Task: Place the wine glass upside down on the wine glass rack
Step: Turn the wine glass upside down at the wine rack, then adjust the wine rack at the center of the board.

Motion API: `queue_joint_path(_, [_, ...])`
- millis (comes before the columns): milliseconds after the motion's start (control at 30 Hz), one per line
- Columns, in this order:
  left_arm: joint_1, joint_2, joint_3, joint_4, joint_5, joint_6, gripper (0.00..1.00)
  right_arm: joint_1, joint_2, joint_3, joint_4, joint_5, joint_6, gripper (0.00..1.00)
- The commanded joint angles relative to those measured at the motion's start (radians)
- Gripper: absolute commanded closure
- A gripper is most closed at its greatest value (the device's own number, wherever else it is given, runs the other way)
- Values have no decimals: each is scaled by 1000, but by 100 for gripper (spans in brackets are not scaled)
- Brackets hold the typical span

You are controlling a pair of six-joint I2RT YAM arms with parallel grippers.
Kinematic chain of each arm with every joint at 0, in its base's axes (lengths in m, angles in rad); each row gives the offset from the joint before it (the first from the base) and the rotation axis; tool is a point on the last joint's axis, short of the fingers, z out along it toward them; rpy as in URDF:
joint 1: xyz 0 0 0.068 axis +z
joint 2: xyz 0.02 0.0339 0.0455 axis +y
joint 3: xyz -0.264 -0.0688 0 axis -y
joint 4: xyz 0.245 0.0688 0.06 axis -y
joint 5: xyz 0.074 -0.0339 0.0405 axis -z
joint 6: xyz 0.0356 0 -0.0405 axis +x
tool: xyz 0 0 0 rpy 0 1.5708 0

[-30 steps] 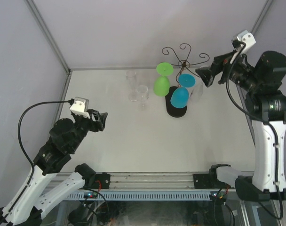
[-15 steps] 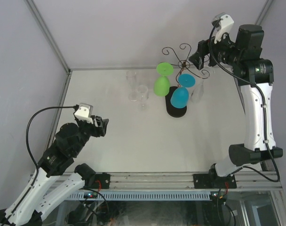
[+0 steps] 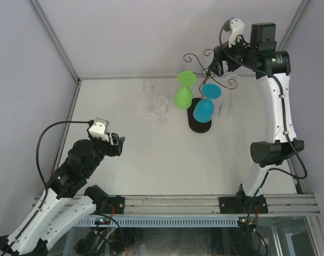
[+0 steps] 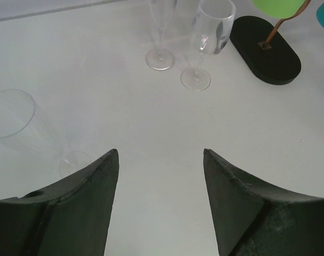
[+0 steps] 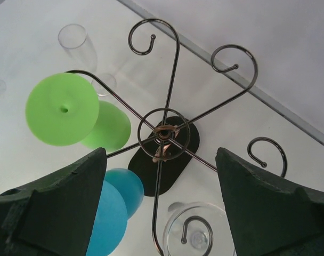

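The wine glass rack (image 3: 207, 71) stands at the back on its black oval base (image 3: 199, 122). Upside down from its arms hang a green glass (image 3: 184, 96), a blue glass (image 3: 203, 109) and a clear wine glass (image 3: 226, 104). My right gripper (image 3: 216, 62) hovers open just above the rack's top. In the right wrist view the hub (image 5: 163, 132) lies between its fingers, with the clear glass's foot (image 5: 198, 234) on a hook below. My left gripper (image 3: 118, 143) is open and empty, well above the table on the near left.
Two clear glasses stand upright left of the rack: a flute (image 3: 148, 95) and a wine glass (image 3: 162, 109). In the left wrist view another clear glass (image 4: 15, 124) shows close to the left finger. Grey walls close the back and sides.
My right arm has swung down and left from beside the rack to over its top. My left arm has sunk slightly. The hanging glasses have not moved.
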Motion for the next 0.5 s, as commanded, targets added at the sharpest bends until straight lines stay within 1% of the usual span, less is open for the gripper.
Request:
queue_joint_path(0, [6, 12, -8, 46, 12, -1, 32, 12, 35, 38, -10, -38, -77, 20])
queue_joint_path(200, [6, 33, -5, 48, 12, 4, 32, 22, 77, 42, -12, -68, -142, 20])
queue_joint_path(467, [5, 41, -7, 44, 7, 6, 32, 32, 151, 93, -36, -60, -171, 20])
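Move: The hub of the wine glass rack lies some 8 cm below the right hand, about 3 cm ahead of it and 3 cm to its left. Below the right hand hang the blue glass, about 5 cm back and 2 cm left, the green glass, level ahead and 11 cm left, and a clear glass, 1 cm back and 6 cm right. From the left hand the hub is roughly 24 cm ahead, 32 cm right and 7 cm higher. The rack's hub, with its small ring, is what the right hand closes in on from above: the hand sinks about 5 cm while reaching some 3 cm forward and edging left, turning slightly counter-clockwise. The fingers stay wide open to either side of the hub's line, with no touch to be seen yet. ##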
